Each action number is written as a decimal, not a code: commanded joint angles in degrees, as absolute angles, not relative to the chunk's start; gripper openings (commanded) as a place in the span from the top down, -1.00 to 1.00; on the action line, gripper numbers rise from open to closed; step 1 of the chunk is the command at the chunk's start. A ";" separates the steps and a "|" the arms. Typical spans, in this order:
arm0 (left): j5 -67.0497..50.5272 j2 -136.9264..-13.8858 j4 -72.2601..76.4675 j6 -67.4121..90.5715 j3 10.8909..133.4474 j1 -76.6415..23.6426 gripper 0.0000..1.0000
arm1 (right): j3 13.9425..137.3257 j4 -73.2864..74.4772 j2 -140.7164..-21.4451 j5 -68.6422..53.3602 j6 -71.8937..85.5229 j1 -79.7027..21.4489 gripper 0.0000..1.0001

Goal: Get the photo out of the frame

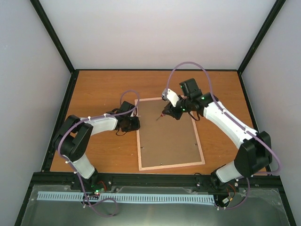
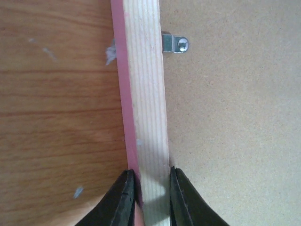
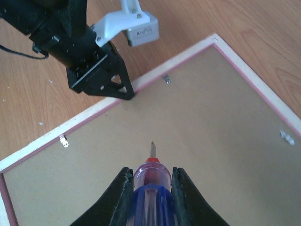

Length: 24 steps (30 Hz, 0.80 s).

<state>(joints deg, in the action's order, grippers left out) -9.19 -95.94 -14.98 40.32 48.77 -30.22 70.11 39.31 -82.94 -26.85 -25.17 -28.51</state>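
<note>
The pink frame [image 1: 139,146] lies face down on the table, its brown back board [image 1: 170,136] facing up. The photo is hidden beneath the board. My left gripper [image 1: 136,123] sits at the frame's left rail [image 2: 146,94], one finger on the pink outer edge and the other on the inner side by the board [image 2: 235,132], shut on the rail. My right gripper [image 3: 150,176] hovers over the board's upper part, shut on a blue-handled screwdriver [image 3: 151,193] whose tip points down at the board. The left gripper [image 3: 123,92] also shows in the right wrist view.
Small metal clips hold the board: one just beyond the left fingers [image 2: 175,44], others along the rails [image 3: 166,79], [image 3: 63,140], [image 3: 287,137]. Wooden table [image 1: 103,89] surrounds the frame; black enclosure posts and pale walls bound it.
</note>
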 commanded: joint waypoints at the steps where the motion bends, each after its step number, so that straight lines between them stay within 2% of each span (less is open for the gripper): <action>1: -13.92 -98.09 -11.82 31.72 47.42 -30.58 0.98 | 75.44 41.17 -88.50 -30.69 -24.15 -28.50 0.95; 14: -18.40 -95.37 -5.46 31.71 41.78 -29.10 0.98 | 88.78 40.05 -104.89 -31.37 -18.55 -33.18 0.95; 24: -19.86 -94.88 -3.56 32.11 40.62 -28.92 0.98 | 94.57 38.90 -111.52 -28.91 -13.13 -33.75 0.95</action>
<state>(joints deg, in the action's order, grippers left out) -15.55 -94.74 -2.87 34.57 42.37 -28.80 91.68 40.25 -110.30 -30.41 -16.21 -33.26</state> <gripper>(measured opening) 0.168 0.181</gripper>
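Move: The clip that the right hand's screwdriver heads for, the forward one on the frame's left side, lies about 13 cm left of that hand, 7 ahead and 18 below. From the left hand, which already pinches that side, the same clip is some 6 cm ahead and 1 to the right. The left gripper is 6 cm back from it; the rear clip is about 16 cm back from it, the frame's far-left corner 8 cm beyond it. Leftward, with forward and down mixed in, the right hand carries the screwdriver over the backing board towards the forward left clip, about 10 cm across the table and 5 down, its wrist tilting by some 10 to 15 degrees. The left hand keeps its pinch on the frame's side, shifting about 1 cm right and turning slightly clockwise. ##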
